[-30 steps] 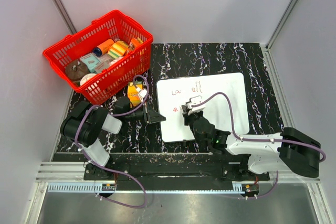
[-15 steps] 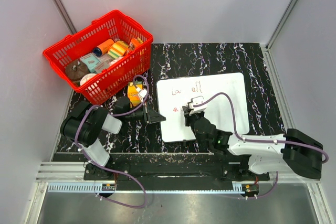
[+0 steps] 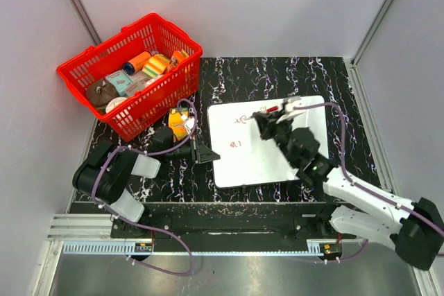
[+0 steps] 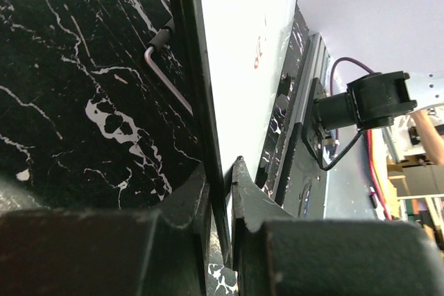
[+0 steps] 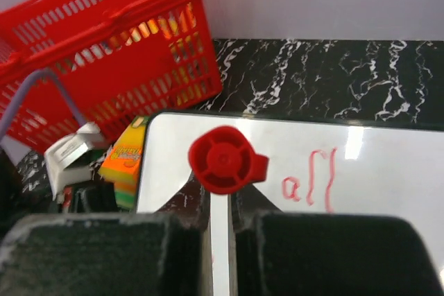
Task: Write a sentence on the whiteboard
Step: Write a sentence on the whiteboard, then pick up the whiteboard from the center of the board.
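Observation:
The whiteboard [image 3: 277,157] stands at a slant on the black marbled table. My left gripper [image 3: 205,152] is shut on its left rim; the left wrist view shows the dark rim [image 4: 201,102] pinched between the jaws of that gripper [image 4: 220,184]. My right gripper [image 3: 269,120] hovers over the board's upper middle, shut on a white pen with a red cap [image 5: 225,159]. Of the sentence, red marks [image 3: 236,145] show at the board's left. The word "all" [image 5: 312,185] shows in the right wrist view, just right of the right gripper [image 5: 220,195].
A red basket [image 3: 149,98] full of small items stands at the back left. An orange and yellow sponge pack [image 3: 178,123] lies between the basket and the board. A bent metal rod [image 4: 166,67] lies on the table by the board's rim.
My right gripper has moved with the pen from the board's lower middle up and to the right, and it now covers the word "all" from above. The left gripper keeps its hold.

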Controlling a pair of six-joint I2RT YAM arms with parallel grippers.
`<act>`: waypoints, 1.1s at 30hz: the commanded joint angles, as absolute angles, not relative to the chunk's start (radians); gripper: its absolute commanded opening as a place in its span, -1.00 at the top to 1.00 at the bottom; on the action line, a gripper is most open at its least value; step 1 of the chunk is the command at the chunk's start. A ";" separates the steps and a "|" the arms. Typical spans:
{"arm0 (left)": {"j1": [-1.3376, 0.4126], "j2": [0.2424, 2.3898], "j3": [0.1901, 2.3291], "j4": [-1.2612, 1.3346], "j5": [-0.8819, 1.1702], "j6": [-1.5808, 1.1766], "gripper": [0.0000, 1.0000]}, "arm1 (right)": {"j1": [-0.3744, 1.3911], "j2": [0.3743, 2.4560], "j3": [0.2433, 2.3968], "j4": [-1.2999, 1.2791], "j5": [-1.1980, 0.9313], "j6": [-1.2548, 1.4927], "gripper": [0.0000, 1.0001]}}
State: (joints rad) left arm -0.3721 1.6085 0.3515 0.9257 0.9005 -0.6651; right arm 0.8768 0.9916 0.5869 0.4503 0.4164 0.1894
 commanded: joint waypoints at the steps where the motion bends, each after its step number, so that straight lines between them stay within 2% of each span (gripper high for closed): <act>1: -0.433 1.543 0.388 0.707 0.715 -0.413 0.92 | 0.625 0.942 0.643 0.361 0.017 0.368 1.00; 2: -0.452 1.533 0.402 0.640 0.701 -0.400 0.89 | 0.585 0.942 0.653 0.345 -0.099 0.411 1.00; 6: -0.485 1.465 0.437 0.520 0.629 -0.359 0.77 | 0.378 0.920 0.638 0.380 -0.319 0.538 1.00; 11: -0.491 1.410 0.460 0.405 0.578 -0.321 0.42 | 0.307 0.923 0.623 0.413 -0.498 0.586 1.00; 13: -0.492 1.379 0.462 0.374 0.551 -0.310 0.22 | 0.307 0.908 0.611 0.408 -0.499 0.583 1.00; 14: -0.492 1.368 0.465 0.361 0.542 -0.305 0.01 | 0.305 0.897 0.611 0.400 -0.499 0.574 1.00; 20: -0.492 1.266 0.474 0.295 0.486 -0.276 -0.37 | 0.304 0.856 0.633 0.333 -0.491 0.532 1.00; 21: -0.492 1.228 0.482 0.282 0.471 -0.276 -0.52 | 0.304 0.851 0.640 0.313 -0.488 0.526 1.00; 24: -0.491 1.160 0.506 0.241 0.456 -0.273 -0.67 | 0.304 0.833 0.652 0.284 -0.476 0.502 1.00; 25: -0.491 1.149 0.535 0.227 0.456 -0.272 -0.79 | 0.304 0.830 0.655 0.278 -0.472 0.499 1.00; 29: -0.451 1.175 0.643 0.210 0.511 -0.267 -0.91 | 0.304 0.818 0.655 0.258 -0.462 0.480 1.00; 33: -0.400 1.347 0.776 0.198 0.629 -0.278 -0.92 | 0.304 0.805 0.652 0.250 -0.459 0.472 1.00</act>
State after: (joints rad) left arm -0.4458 1.2236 0.6491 0.1951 0.5304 -0.2871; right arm 0.3103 0.8310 0.6132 0.2543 -0.4622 0.5022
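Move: The left fingers still pinch the whiteboard's left edge, its middle about 18 cm right and 6 cm ahead; the sponge pack lies some 13 cm left, 12 ahead and slightly lower. The right hand holds the marker clear, the board's middle about 6 cm right, 3 back and 13 below; at that depth, "Love" lies 2 cm left and 5 ahead, the unfinished word 5 left and 4 back. Left hand opens off the whiteboard's edge, rising 8 cm and forward; the marker hand shifts 5 cm right. ##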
